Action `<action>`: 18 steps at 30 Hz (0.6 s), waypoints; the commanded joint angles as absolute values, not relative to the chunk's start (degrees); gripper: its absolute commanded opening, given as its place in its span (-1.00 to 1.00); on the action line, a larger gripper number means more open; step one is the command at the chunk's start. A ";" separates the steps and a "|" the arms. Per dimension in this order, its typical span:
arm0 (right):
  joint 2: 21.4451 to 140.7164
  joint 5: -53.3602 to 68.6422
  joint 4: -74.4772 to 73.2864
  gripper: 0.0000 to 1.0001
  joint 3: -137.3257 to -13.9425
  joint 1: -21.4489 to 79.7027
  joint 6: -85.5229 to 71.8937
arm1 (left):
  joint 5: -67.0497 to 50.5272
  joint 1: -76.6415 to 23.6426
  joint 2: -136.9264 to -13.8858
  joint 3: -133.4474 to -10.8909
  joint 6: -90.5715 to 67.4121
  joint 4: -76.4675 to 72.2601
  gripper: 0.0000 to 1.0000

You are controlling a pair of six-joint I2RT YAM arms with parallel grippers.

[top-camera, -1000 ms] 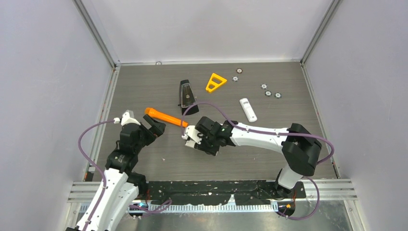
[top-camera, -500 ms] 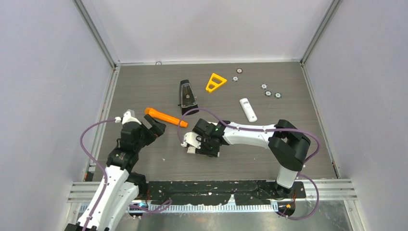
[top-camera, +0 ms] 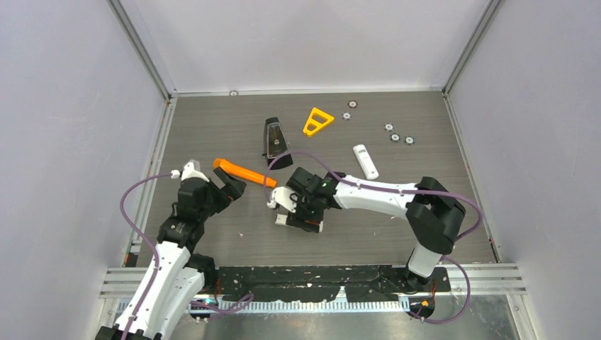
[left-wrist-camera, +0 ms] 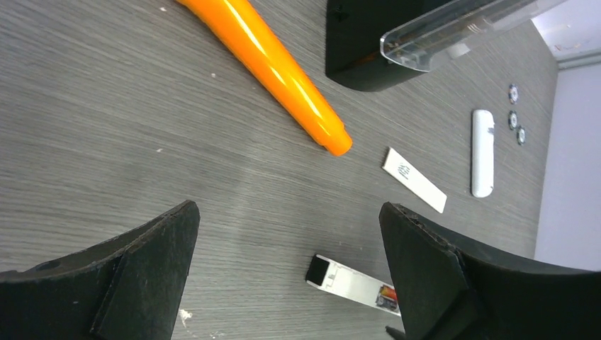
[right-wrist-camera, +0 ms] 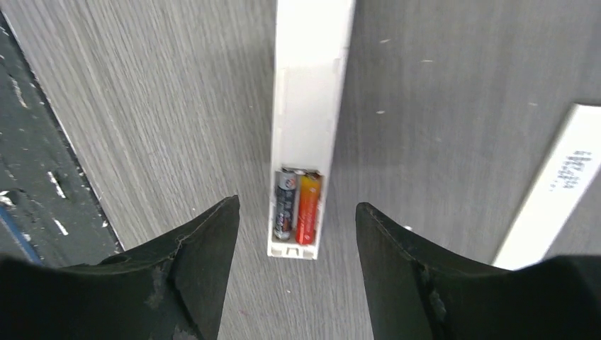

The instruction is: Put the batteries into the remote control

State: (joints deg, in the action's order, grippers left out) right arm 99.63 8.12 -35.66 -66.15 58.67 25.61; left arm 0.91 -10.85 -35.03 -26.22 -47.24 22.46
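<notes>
The white remote control (right-wrist-camera: pixel 312 92) lies flat on the table with its compartment uncovered. Two batteries sit side by side in that compartment, a dark grey one (right-wrist-camera: pixel 286 202) and an orange one (right-wrist-camera: pixel 309 209). My right gripper (right-wrist-camera: pixel 294 212) hovers open over that end, its jaws either side of the remote and apart from it. In the top view the right gripper (top-camera: pixel 305 218) hides most of the remote (top-camera: pixel 281 219). My left gripper (left-wrist-camera: pixel 288 209) is open and holds nothing, to the left of the remote (left-wrist-camera: pixel 347 280); in the top view the left gripper (top-camera: pixel 227 185) stands by the orange tool.
A white cover strip (right-wrist-camera: pixel 560 191) lies beside the remote. An orange tool (top-camera: pixel 244 172) lies between the two grippers. Behind stand a black holder (top-camera: pixel 275 142), a yellow triangle (top-camera: pixel 317 120), a second white remote (top-camera: pixel 366 161) and several silver discs (top-camera: pixel 395 136).
The right gripper's jaws have spread wider over the remote's battery end and the arm has shifted slightly. The left arm has barely moved.
</notes>
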 commanded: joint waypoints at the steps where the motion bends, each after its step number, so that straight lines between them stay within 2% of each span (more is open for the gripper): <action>1: 91.62 10.83 -32.39 0.34 -69.44 54.27 22.07 | -6.09 -10.40 -35.89 -27.37 -45.32 15.83 0.99; 8: 93.54 7.06 -27.86 0.34 -69.86 44.87 21.85 | -17.55 -10.42 -41.40 -28.02 -44.04 10.38 0.92; 18: 108.13 9.14 -31.51 0.31 -81.86 39.37 31.94 | -21.54 -10.37 -46.74 -29.30 -43.73 8.22 0.89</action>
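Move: About 13 cm ahead of the right hand, 3 cm to its right and 3 cm down lies the slim remote's labelled cover. The slim remote itself, batteries in, has its middle about 4 cm to this hand's left, level fore and aft; the other white remote is some 22 cm ahead and 15 cm right. From the left hand, the slim remote lies about 16 cm right, 7 cm back and 12 cm below; the orange tool's middle is roughly 10 cm ahead, 2 cm right. Leaving the slim remote, the right hand swings forward about 15 cm and slightly right in a low arc, up some 6 cm and then down 4, turning clockwise and ending over the labelled cover with its fingers still part open. Meanwhile the left hand, wide open, shifts about 6 cm right towards the slim remote, turning clockwise nearly 20 degrees. ##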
